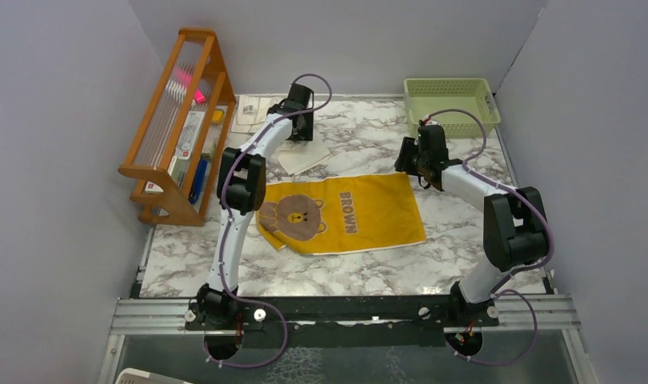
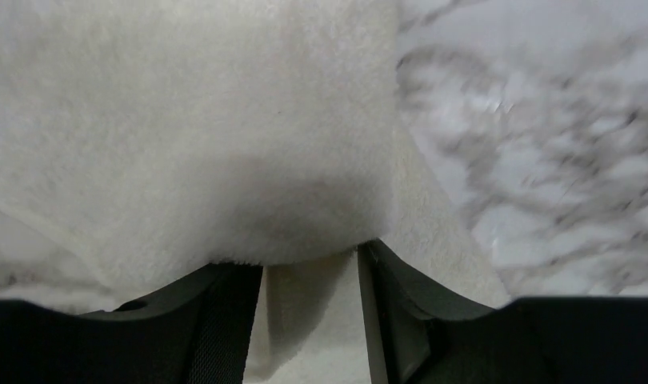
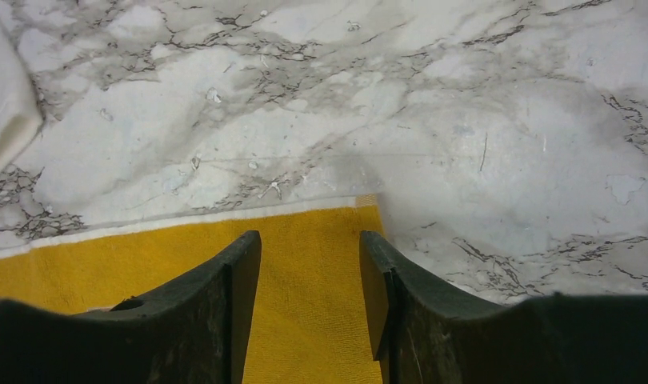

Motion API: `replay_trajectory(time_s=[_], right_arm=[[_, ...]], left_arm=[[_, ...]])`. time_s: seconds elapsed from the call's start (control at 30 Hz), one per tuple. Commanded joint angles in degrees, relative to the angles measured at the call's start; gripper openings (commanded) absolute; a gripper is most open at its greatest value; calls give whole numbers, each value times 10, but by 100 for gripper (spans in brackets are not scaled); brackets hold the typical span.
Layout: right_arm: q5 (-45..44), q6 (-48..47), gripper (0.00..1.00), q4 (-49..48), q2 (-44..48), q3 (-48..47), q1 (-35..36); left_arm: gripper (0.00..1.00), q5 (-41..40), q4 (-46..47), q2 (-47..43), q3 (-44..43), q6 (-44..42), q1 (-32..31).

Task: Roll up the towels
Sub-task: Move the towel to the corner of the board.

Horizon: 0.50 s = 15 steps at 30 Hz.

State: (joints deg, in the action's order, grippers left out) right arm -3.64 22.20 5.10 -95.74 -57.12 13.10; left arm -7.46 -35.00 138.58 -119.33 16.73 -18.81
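The mustard-yellow towel with a brown bear print lies flat mid-table. My right gripper hovers over its far right corner. In the right wrist view this gripper is open, with flat yellow cloth showing between its fingers. The cream towel lies rumpled behind the yellow one, under my left gripper. Cream pile fills the left wrist view. There the left gripper stands part open around a hanging fold of this towel, which does not fill the gap.
A wooden rack holding tools and small items stands at the left. A green basket sits at the back right corner. A pale printed sheet or cloth lies behind the left gripper. Grey walls enclose the marble table.
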Motion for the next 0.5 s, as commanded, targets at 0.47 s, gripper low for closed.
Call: replay_trajectory(time_s=[0.47], right_arm=[[-1, -15, 50, 18, -16, -12, -12]], left_arm=[[78, 177, 226, -52, -155, 26, 18]])
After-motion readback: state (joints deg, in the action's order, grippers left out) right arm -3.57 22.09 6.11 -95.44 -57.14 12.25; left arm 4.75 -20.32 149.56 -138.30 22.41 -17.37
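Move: The heaped white towel is right at the left gripper, its middle about 3 cm ahead, 3 cm left and 2 cm below. The folded cream towel is some 8 cm ahead and 14 cm left; the board's far edge is roughly 13 cm straight ahead. The spread yellow towel lies about 22 cm back and 9 cm right. From the right hand, the white towel is some 11 cm ahead and 27 cm left. Drive the left gripper forward about 10 cm and some 6 cm to the right, low over the board, pushing the white towel ahead of the fingertips towards the far edge. Swing the fingers up to point more forward, roughly 20 degrees, while rolling the hand's left side down about as much. Near the end, open the fingers wider and lift a few centimetres. ##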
